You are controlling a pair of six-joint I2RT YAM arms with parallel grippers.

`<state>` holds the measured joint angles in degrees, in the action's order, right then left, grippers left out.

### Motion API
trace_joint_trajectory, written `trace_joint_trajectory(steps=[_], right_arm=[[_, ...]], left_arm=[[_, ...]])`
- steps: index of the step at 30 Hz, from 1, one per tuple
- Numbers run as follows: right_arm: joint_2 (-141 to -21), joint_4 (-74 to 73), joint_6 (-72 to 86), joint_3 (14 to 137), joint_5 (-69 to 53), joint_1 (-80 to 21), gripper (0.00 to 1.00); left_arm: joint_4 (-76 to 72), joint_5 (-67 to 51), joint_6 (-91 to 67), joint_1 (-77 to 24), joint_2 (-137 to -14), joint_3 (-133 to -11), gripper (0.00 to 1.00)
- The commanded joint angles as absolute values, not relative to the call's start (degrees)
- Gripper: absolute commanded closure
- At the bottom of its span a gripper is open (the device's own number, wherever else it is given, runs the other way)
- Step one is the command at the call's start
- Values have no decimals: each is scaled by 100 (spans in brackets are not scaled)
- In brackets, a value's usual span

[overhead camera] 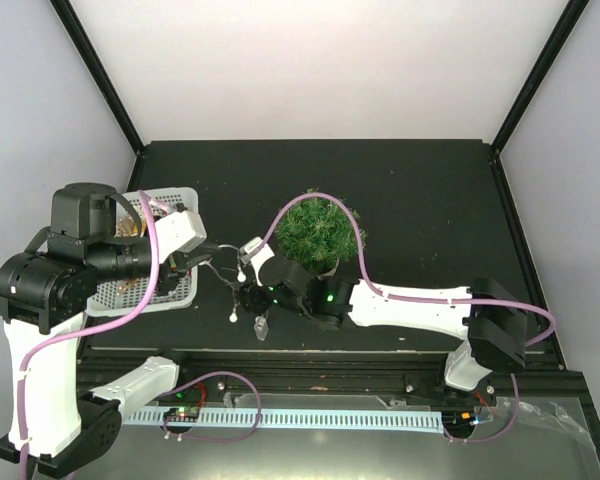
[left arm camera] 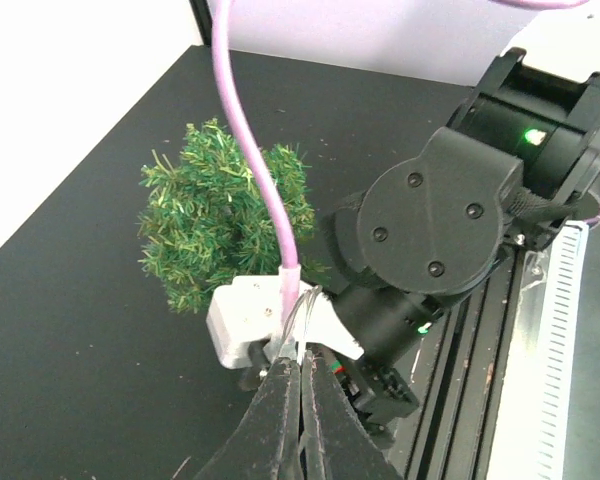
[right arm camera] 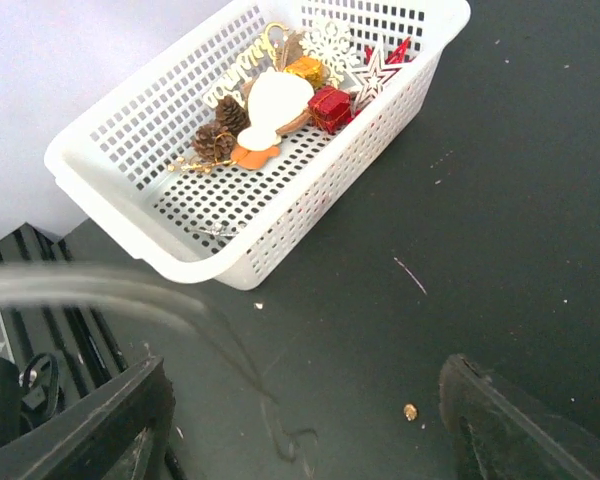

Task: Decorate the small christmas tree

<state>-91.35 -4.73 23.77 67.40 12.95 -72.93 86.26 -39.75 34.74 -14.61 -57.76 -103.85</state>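
The small christmas tree [overhead camera: 320, 232], bushy and green, stands mid-table; in the left wrist view the small christmas tree [left arm camera: 225, 215] shows behind the right arm's wrist. My left gripper [overhead camera: 212, 258] reaches toward it from the basket side. Its fingers [left arm camera: 302, 358] are shut on a thin looped thread [left arm camera: 315, 305]. My right gripper [overhead camera: 248, 298] sits just below and left of the tree, pointing left. In its own view the right gripper [right arm camera: 302, 375] stands wide open over the dark tabletop, and the blurred thread [right arm camera: 210, 320] runs down between its fingers without touching them.
A white perforated basket [overhead camera: 170, 290] stands at the left. Seen from the right wrist, the basket [right arm camera: 130, 215] holds a pine cone [right arm camera: 215, 140], a red gift box [right arm camera: 330, 105], a star [right arm camera: 380, 65] and other ornaments. Pink cables arc over the tree.
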Motion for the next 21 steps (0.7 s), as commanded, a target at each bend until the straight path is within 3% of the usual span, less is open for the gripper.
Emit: trace_joint_trajectory(steps=[1, 3, 7, 8, 21], right_arm=[[-9263, 141, 2482, 6803, 1505, -7319, 33], [-9220, 258, 2507, 6736, 1596, -7318, 47], [-8984, 172, 2550, 6549, 1969, -7313, 93], [-8883, 96, 2568, 6486, 2049, -7314, 98], [-6846, -1010, 2145, 5877, 1968, -7347, 99]], left_arm=[[8830, -4321, 3416, -1485, -5787, -10565, 98], [8837, -4289, 3434, -1485, -5785, -10560, 99], [8795, -4160, 3436, -1485, -5767, -10548, 99], [8750, -4118, 3430, -1485, -5752, -10533, 99], [8046, -4280, 3122, -1486, -6018, -10206, 99]])
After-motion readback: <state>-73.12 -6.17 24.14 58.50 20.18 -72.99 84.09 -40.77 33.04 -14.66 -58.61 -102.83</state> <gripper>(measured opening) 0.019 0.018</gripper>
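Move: The light string hangs from my left hand's fingers, and its dangling strand is already between my open right fingers, about 1 cm farther left and ahead. From my right hand the tree stands some 14 cm to the right, 7 cm ahead and 12 cm lower; the basket is some 22 cm left, 7 cm ahead and 17 cm below. From my left hand that strand is about 20 cm down, 6 cm right and 2 cm ahead. I ease my right hand about 1 cm farther forward and left while its fingers shut, pinching the light string's hanging strand. Then I draw it off to the right by some 8 cm and up about 6 cm, faster as it goes, away from the basket. My left hand keeps its closed pinch on the string and all but stays in place high above. ##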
